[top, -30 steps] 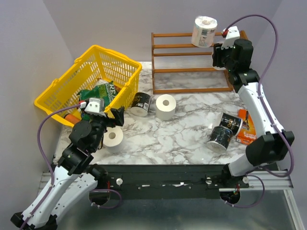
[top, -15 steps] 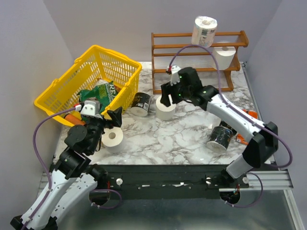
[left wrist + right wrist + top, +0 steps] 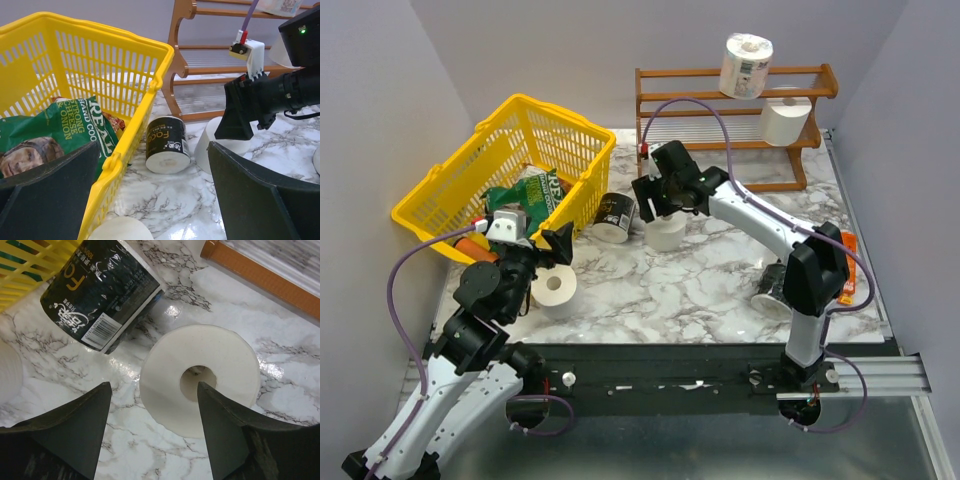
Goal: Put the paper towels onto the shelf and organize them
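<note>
The reddish-brown shelf (image 3: 720, 150) stands at the back right. A printed-wrapper paper towel roll (image 3: 746, 65) stands on its top rail, and a plain white roll (image 3: 787, 120) sits on the tier below, at the right end. A third roll (image 3: 667, 236) (image 3: 200, 375) stands on end on the marble table, core hole up. My right gripper (image 3: 655, 203) (image 3: 155, 390) hovers just over it, open, one finger over the roll and the other beside it. A fourth roll (image 3: 557, 290) (image 3: 120, 230) stands near my left gripper (image 3: 560, 243) (image 3: 152, 150), which is open and empty.
A yellow basket (image 3: 570, 135) (image 3: 115, 45) holding a green snack bag (image 3: 525, 190) fills the back left. A black-wrapped roll (image 3: 614, 217) (image 3: 100, 295) lies beside it. More black-wrapped rolls (image 3: 775, 290) and an orange packet (image 3: 849, 268) lie at the right.
My right gripper left the plain roll on the shelf's right end, swung down and left over the table roll, and opened. The left arm shifted only slightly.
</note>
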`<action>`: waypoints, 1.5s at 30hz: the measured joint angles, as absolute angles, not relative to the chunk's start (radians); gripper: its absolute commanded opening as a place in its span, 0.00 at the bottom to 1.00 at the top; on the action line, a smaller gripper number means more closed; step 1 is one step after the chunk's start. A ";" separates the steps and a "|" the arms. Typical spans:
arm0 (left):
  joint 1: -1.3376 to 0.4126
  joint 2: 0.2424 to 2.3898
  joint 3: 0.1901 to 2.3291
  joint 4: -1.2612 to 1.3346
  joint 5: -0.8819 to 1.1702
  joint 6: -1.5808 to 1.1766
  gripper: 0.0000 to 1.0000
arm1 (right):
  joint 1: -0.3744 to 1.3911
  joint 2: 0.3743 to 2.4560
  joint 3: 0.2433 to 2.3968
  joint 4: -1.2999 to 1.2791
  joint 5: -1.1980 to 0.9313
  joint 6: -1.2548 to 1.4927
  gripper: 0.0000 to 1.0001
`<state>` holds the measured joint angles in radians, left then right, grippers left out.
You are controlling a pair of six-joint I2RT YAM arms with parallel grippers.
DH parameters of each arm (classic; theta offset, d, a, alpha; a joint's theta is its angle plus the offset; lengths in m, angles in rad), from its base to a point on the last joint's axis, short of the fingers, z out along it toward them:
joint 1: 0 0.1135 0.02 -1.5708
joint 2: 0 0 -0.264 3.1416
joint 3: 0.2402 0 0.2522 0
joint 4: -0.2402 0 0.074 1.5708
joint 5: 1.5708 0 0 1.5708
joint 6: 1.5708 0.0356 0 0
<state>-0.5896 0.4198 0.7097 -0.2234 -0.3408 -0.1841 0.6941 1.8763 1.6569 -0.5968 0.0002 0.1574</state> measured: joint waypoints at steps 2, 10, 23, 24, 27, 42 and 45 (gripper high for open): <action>-0.590 0.420 0.710 -0.223 -0.341 -0.184 0.99 | 0.706 1.886 1.661 -0.606 0.009 0.159 0.76; -0.590 0.422 0.710 -0.223 -0.341 -0.184 0.99 | 0.737 1.953 1.663 -0.635 0.060 0.165 0.74; -0.590 0.421 0.704 -0.223 -0.341 -0.184 0.99 | 0.751 1.999 1.668 -0.645 0.175 0.140 0.43; -0.590 0.421 0.704 -0.223 -0.341 -0.184 0.99 | 0.754 1.999 1.668 -0.645 0.178 0.128 0.44; -0.590 0.421 0.704 -0.223 -0.341 -0.184 0.99 | 0.759 1.983 1.648 -0.640 0.191 0.054 0.45; -0.590 0.424 0.704 -0.223 -0.341 -0.184 0.99 | 0.668 1.728 1.583 -0.624 0.202 -0.580 0.46; -0.590 0.427 0.704 -0.223 -0.341 -0.184 0.99 | 0.631 1.730 1.614 -0.625 0.196 -0.663 0.46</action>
<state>-0.5896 0.4274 0.7044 -0.2230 -0.3412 -0.1837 0.6308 1.7302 1.6142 -0.6254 0.1963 -0.6632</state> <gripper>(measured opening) 0.988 0.499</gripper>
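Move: The white paper towel roll stands on end about 2 cm ahead of the right hand and 3 cm to its right, its middle some 10 cm below. The black-wrapped roll lies roughly 4 cm ahead and 10 cm to the left of the right hand, also about 10 cm below; the shelf's left front foot is about 14 cm ahead, 2 cm left and 14 cm down. From the left hand, the white roll is some 16 cm ahead, 21 cm to the right and 25 cm below. The right hand pinches the standing white roll by its wall, one finger in the core hole and the other outside: it sinks about 6 cm, the open fingers narrowing until they settle on the paper. It then lifts the roll nearly 12 cm, swinging right and then forward towards the shelf, the fingers tipping up and the left side dropping as the wrist turns counter-clockwise, some 45 degrees in all. ##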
